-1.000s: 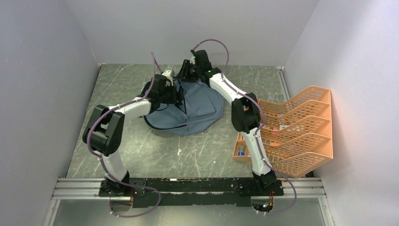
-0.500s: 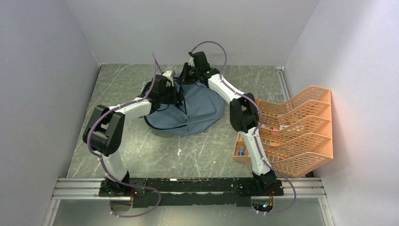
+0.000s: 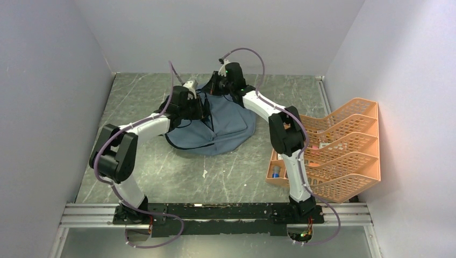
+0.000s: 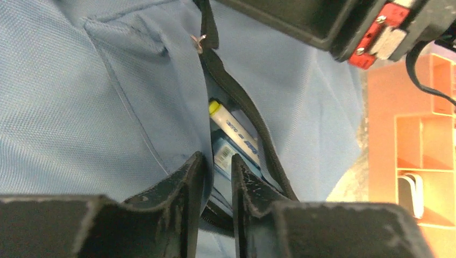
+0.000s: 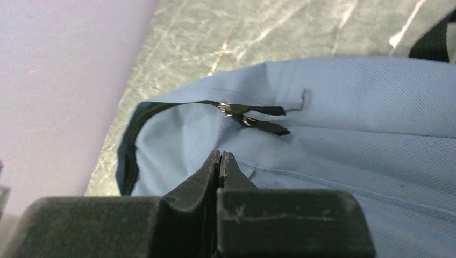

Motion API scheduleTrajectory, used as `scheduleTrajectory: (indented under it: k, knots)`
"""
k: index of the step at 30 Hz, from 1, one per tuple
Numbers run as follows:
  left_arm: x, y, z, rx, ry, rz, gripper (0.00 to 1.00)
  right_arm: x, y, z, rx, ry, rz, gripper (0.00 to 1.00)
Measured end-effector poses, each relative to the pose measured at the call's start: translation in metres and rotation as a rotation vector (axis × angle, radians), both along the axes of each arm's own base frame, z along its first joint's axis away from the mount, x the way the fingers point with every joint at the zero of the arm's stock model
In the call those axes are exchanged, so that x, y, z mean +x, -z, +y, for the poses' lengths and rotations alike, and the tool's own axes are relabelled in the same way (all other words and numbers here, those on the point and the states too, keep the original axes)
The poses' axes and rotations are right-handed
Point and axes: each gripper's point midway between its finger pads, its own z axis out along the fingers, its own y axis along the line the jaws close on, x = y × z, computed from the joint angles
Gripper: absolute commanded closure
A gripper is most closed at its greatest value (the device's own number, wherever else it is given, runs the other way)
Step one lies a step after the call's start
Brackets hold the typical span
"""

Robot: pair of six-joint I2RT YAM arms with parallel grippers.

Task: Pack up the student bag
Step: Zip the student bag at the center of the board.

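Observation:
The student bag (image 3: 228,126), slate blue-grey with black zips, lies flat at the far middle of the table. My left gripper (image 3: 200,103) is at its top left. In the left wrist view the gripper (image 4: 217,158) has its jaws nearly shut on the black zip edge of the bag's opening (image 4: 242,107). Inside the opening show a pen with a yellow cap (image 4: 232,127) and a blue box with a barcode (image 4: 225,148). My right gripper (image 3: 215,86) is at the bag's far edge. In the right wrist view it (image 5: 220,155) is shut and empty, its tips on the fabric just short of two zip pulls (image 5: 253,119).
An orange mesh tray organiser (image 3: 344,145) stands at the right with a few small items in its compartments. It also shows in the left wrist view (image 4: 419,123). Grey walls enclose the table on three sides. The right arm's body (image 4: 322,21) hangs close over the left gripper.
The right wrist has shifted a little right and nearer over the bag's far edge. The left arm has drawn back slightly, with its elbow swung left. The bag stays put.

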Motion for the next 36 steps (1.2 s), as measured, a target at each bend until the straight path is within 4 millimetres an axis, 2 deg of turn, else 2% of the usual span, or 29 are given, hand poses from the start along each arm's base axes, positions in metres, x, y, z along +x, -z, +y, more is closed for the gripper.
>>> scheduleTrajectory:
  k: [5,8,12,18,21,24,28,31,36]
  knots:
    - [-0.01,-0.02,0.008,-0.08,0.0,0.007,0.63,-0.004,-0.032,0.001,0.063,-0.016,-0.098,1.0]
    - [-0.013,-0.033,0.019,-0.131,-0.01,0.008,0.63,-0.004,-0.041,0.003,0.087,-0.028,-0.134,1.0]
    - [-0.013,-0.042,0.035,-0.182,-0.045,0.017,0.61,-0.006,-0.04,0.004,0.098,-0.042,-0.145,1.0]
    - [-0.007,-0.041,0.058,-0.249,-0.136,0.068,0.57,-0.019,-0.031,0.0,0.096,-0.057,-0.137,1.0]
    - [0.005,-0.048,0.059,-0.268,-0.17,0.088,0.54,-0.025,-0.03,-0.003,0.099,-0.065,-0.137,1.0]
    - [0.029,-0.064,0.053,-0.295,-0.192,0.084,0.52,-0.028,-0.03,-0.004,0.104,-0.068,-0.145,1.0]
    - [0.051,-0.079,0.048,-0.327,-0.217,0.084,0.51,-0.03,-0.028,-0.004,0.108,-0.072,-0.149,1.0]
    - [0.06,-0.077,0.046,-0.34,-0.232,0.103,0.5,-0.03,-0.029,-0.004,0.112,-0.075,-0.154,1.0]
    - [0.063,-0.052,0.044,-0.342,-0.259,0.174,0.5,-0.031,-0.031,-0.003,0.117,-0.084,-0.158,1.0]
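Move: The zipper slider at the far end of the bag's opening lies about 9 cm ahead of the left hand, level with it sideways and some 2 cm above. Nearer, the yellow-capped pen in the opening is roughly 4 cm ahead, 1 cm right and 4 cm below. From the shut right hand, already on the pull tab, the slider is 1 cm back, 1 cm left and 2 cm below, and the other zipper's pulls about 4 cm ahead, 4 cm left and 5 cm below. Open the left gripper wider to come off the flap edge, lifting it about 4 cm and swinging left. Then reach it forward some 7 cm over the bag and dip to the fold by the slider, its left side rolling down about 20 degrees and its fingers turning counter-clockwise. Keep the right gripper shut on the pull tab, raise it, then draw it back about 3 cm. ##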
